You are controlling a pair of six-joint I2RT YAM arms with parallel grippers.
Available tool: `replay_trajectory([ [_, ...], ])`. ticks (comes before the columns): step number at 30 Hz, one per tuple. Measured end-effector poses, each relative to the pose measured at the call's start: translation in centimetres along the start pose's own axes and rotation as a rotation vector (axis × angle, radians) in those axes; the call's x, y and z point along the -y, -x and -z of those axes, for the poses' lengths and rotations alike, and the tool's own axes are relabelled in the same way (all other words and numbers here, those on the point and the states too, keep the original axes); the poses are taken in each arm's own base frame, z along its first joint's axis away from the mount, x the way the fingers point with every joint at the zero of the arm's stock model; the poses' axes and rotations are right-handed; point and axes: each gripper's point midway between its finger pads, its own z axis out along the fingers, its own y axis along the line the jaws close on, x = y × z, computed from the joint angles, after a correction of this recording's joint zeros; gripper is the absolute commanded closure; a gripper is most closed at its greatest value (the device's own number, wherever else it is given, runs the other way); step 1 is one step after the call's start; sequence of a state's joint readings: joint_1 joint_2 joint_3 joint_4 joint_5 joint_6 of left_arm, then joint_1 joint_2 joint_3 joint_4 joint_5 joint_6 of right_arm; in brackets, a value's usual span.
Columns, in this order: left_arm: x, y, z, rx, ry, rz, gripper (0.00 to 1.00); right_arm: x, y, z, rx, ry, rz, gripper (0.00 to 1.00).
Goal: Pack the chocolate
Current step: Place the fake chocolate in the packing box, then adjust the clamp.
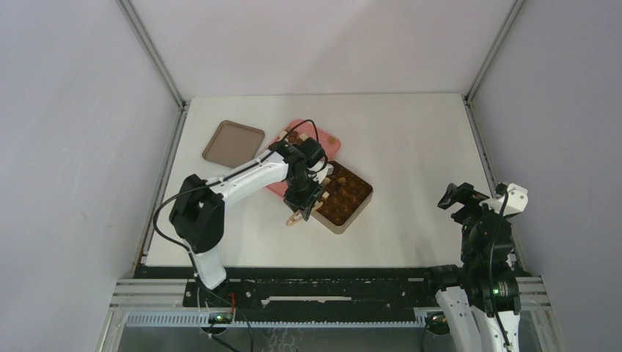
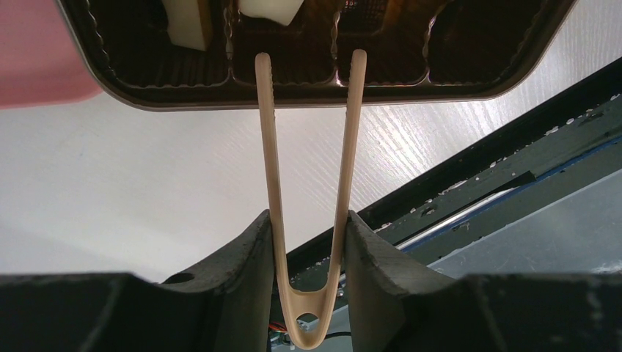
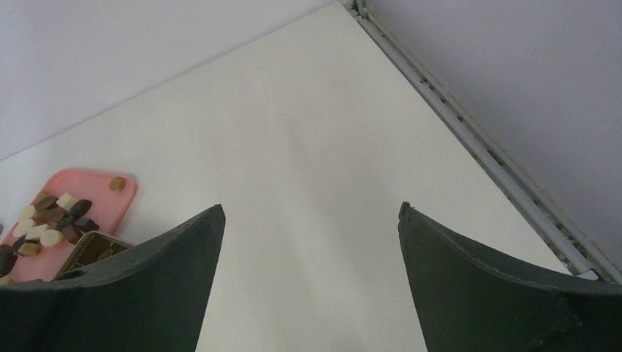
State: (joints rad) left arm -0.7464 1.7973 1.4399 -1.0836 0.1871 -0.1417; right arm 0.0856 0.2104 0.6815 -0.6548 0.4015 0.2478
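Observation:
My left gripper is shut on thin wooden tongs, its fingers pressing the two arms near the hinge end. The tong tips stand apart, with nothing between them, over a compartment at the near edge of the square tin. Cream-white chocolate lies in the compartments just beyond the tips. In the top view the left gripper hangs over the tin's left side. More chocolate lies loose on the pink tray. My right gripper is open and holds nothing.
A brown lid lies at the back left beside the pink tray. The right gripper is raised near the table's right edge, far from the tin. The table's metal front rail runs just below the tin.

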Motion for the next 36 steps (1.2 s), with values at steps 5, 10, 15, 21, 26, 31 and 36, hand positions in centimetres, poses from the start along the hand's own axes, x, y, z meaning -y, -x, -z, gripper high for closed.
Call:
replay_trajectory([
  [5, 0.0, 0.0, 0.0, 0.000, 0.000, 0.000, 0.59, -0.4, -0.1, 0.0, -0.006, 0.021, 0.000, 0.04],
  [10, 0.0, 0.0, 0.2, 0.006, -0.001, -0.001, 0.59, -1.7, -0.8, -0.1, -0.045, 0.087, -0.006, 0.04],
  [15, 0.3, 0.2, 1.3, 0.043, -0.007, -0.008, 0.59, -4.2, -2.9, -0.8, -0.176, 0.174, -0.069, 0.05],
  [21, 1.0, 1.4, 2.9, 0.100, -0.023, -0.021, 0.59, -8.1, -4.4, -0.9, -0.302, 0.300, -0.241, 0.07],
  [26, 2.3, 3.4, 4.7, 0.176, -0.048, -0.049, 0.59, -11.5, -6.5, -1.2, -0.419, 0.401, -0.427, 0.08],
  [31, 3.9, 4.7, 6.1, 0.232, -0.073, -0.077, 0.59, -14.8, -9.2, -0.8, -0.560, 0.474, -0.564, 0.08],
  [36, 5.5, 5.4, 7.0, 0.266, -0.092, -0.112, 0.59, -18.5, -9.8, 0.1, -0.643, 0.552, -0.628, 0.11],
])
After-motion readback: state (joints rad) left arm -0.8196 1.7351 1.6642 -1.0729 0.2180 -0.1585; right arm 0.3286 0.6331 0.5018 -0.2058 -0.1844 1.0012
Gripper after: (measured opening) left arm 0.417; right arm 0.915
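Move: The packing box's middle is some 10 cm right and 6 cm ahead of the left hand, about 4 cm lower. Near the tips of the tongs which that hand holds, a white chocolate sits in the box, about 5 cm right, 4 cm ahead and 5 cm below the hand; the pink tray lies roughly 18 cm ahead, 2 cm left and 7 cm lower. From the empty right hand the box is about 27 cm left, 8 cm ahead and 20 cm below. Still gripping the already opened tongs, the left fingers lift them off the box's near-left side, about 8 cm up, then also some 6 cm right above the box, with a slight tilt. The right hand, wide open and touching nothing, swings about 20 cm left towards the box, a little forward and down, its left side rolling up some 50 degrees as it turns counter-clockwise. ##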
